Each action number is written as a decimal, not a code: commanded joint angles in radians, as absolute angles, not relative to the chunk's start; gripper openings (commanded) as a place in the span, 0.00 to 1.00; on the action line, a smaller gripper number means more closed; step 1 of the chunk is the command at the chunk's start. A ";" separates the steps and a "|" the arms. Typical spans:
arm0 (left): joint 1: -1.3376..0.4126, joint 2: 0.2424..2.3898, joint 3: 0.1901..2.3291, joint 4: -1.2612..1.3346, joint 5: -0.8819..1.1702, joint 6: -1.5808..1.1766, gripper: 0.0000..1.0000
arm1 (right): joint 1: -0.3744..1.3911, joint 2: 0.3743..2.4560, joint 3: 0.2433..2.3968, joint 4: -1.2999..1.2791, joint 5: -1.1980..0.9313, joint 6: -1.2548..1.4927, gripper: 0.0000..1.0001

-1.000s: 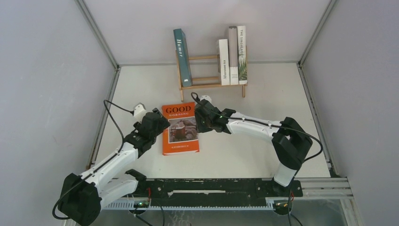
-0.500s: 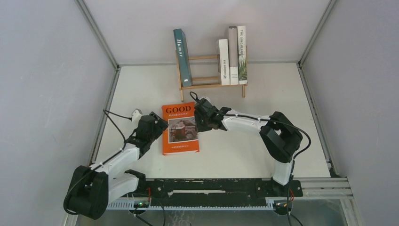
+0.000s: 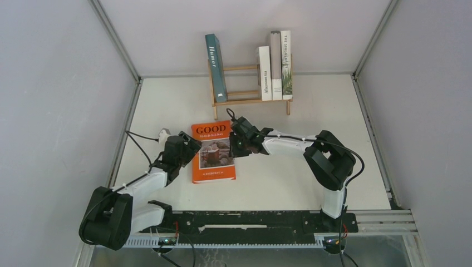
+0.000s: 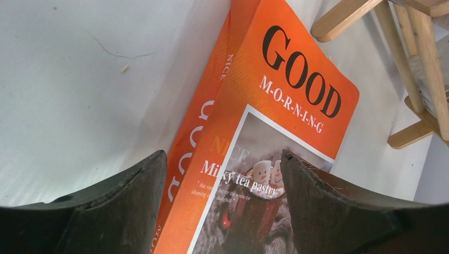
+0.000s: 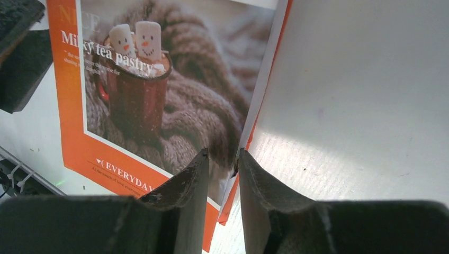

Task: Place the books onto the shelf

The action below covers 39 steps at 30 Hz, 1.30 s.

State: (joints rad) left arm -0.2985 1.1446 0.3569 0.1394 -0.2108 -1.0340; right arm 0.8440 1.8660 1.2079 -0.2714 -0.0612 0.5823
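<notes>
The orange "GOOD" book lies flat on the table in front of the shelf. My right gripper is at its right edge; in the right wrist view the gripper is part open at that edge of the book. My left gripper is at the spine side. In the left wrist view the gripper stands open, one finger beside the spine and one over the cover. On the shelf stand the teal book, a white book, the grey book and the palm-leaf book.
The shelf stands against the back wall, with a gap between the teal book and the other three. Its wooden leg shows just beyond the orange book. Grey side walls close in the table. A black rail runs along the near edge.
Both arms have lowered, the left elbow sinking toward the near edge and the right elbow swinging left. The left jaws have narrowed slightly. The orange book lies where it was.
</notes>
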 commanded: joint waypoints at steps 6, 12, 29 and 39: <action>-0.293 1.150 0.334 0.199 -0.187 -1.065 0.81 | 0.842 1.843 1.149 -0.182 -0.120 0.640 0.35; -0.293 1.150 0.332 0.203 -0.180 -1.066 0.80 | 0.836 1.842 1.127 -0.147 -0.160 0.667 0.34; -0.293 1.117 0.306 0.210 -0.144 -1.065 0.78 | 0.819 1.812 1.069 -0.071 -0.256 0.743 0.26; -0.293 1.052 0.272 0.203 -0.121 -1.061 0.80 | 0.800 1.795 1.038 -0.039 -0.314 0.775 0.08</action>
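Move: The orange Good Morning book lies flat with its middle about 6 cm to the right hand's left, level with it fore and aft and 1 cm below; its page edge is right at those fingertips. From the left hand, whose open fingers straddle the spine, its middle is some 7 cm right, 4 cm back and 2 cm down. The shelf's middle stands roughly 19 cm ahead and 6 cm right of the right hand, and the Humor book on it 19 cm ahead and 5 cm left, both some 8 cm higher. The right hand dips about 1 cm and draws back some 2 cm along the book's page edge side, easing slightly left as its fingers swing some 15 degrees round to point more to the left, into that edge, then close from about a third open to nearly shut with their tips against the edge. The left hand keeps its wide-open fingers around the spine side, holding nearly still and then backing off about 1 cm towards its base. ##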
